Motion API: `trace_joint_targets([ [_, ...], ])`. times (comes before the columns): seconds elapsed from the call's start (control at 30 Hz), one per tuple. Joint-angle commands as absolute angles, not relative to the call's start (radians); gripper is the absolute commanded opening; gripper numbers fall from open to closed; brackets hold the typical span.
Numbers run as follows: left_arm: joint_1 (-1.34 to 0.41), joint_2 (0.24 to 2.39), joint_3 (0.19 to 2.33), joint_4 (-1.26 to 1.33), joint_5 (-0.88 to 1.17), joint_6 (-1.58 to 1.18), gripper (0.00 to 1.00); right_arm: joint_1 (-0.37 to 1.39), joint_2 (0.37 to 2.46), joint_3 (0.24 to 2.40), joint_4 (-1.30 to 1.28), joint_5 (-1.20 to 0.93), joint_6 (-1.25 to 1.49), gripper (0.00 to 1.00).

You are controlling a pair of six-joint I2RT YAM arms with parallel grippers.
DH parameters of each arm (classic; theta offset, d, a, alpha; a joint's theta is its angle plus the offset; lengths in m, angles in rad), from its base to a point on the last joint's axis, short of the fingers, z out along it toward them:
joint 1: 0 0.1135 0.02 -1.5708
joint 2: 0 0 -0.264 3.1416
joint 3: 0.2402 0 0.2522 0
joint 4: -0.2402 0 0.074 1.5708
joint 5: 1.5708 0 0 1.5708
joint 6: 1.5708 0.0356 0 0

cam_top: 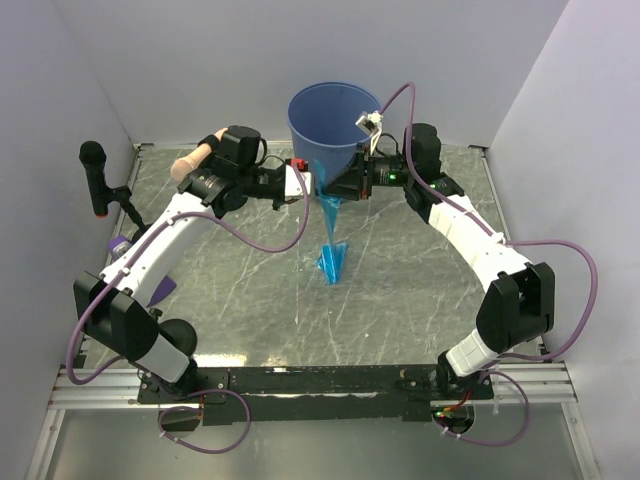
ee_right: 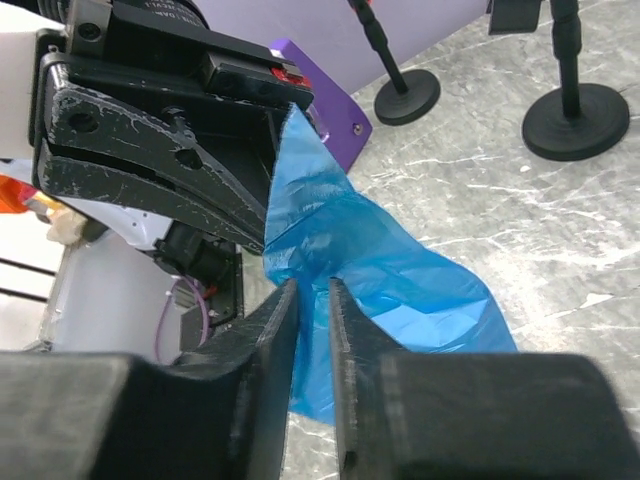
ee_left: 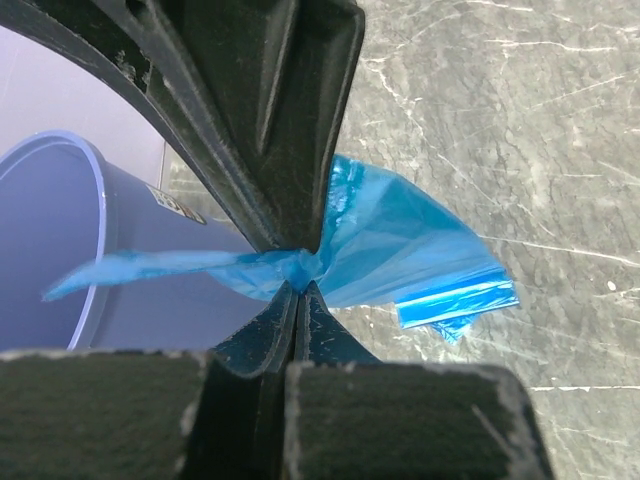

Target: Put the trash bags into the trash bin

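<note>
A thin bright-blue trash bag (cam_top: 330, 235) hangs in front of the trash bin (cam_top: 330, 115), a round blue bucket at the back of the table. Its lower folded end touches the marbled tabletop. My left gripper (cam_top: 305, 185) is shut on a bunched part of the film (ee_left: 400, 240), with the bin (ee_left: 50, 250) close beside it. My right gripper (cam_top: 337, 190) faces the left one from the other side. In the right wrist view its jaws (ee_right: 313, 285) stand a narrow gap apart with the bag's film (ee_right: 400, 270) running between them.
Black round-based stands (ee_right: 575, 120) rise at the table's left, one with a black head (cam_top: 95, 175). A purple piece (cam_top: 120, 245) lies at the left edge and a peach-coloured object (cam_top: 190, 160) behind the left arm. White walls enclose the table.
</note>
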State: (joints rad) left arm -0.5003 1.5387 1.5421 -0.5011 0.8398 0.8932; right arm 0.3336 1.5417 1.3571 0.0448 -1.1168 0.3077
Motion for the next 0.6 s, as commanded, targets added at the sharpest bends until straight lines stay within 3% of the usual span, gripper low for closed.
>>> trace_joint_targets([
  [0.0,-0.508,1.519,1.58,-0.517,0.854,0.94,0.0,0.327,1.539,1.422,0.034,-1.111,0.236,0.19],
  [0.2,-0.508,1.528,1.597,-0.557,0.841,0.982,0.01,0.328,1.537,1.447,-0.047,-1.089,0.146,0.01],
  [0.57,-0.508,1.525,1.609,-0.506,0.831,0.957,0.01,0.337,1.534,1.451,-0.208,-0.991,-0.034,0.0],
])
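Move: My right fingers, partly open, straddle the trash bag's bunched neck, roughly 1 cm to that hand's left and level with it. From my right hand the bag's hanging tail is some 5 cm back, 1 cm right and 27 cm below. The trash bin's middle is about 17 cm ahead, 2 cm right and 18 cm below. My left hand already holds the neck between its fingertips. I shut my right fingers fully from about a quarter open, pinching the bag's neck right beside my left fingertips. That hand creeps less than 1 cm forward and slightly right, rolling about 7 degrees so its far side lifts while the fingertips dip a little. My left hand stays put and keeps its closed grip. ##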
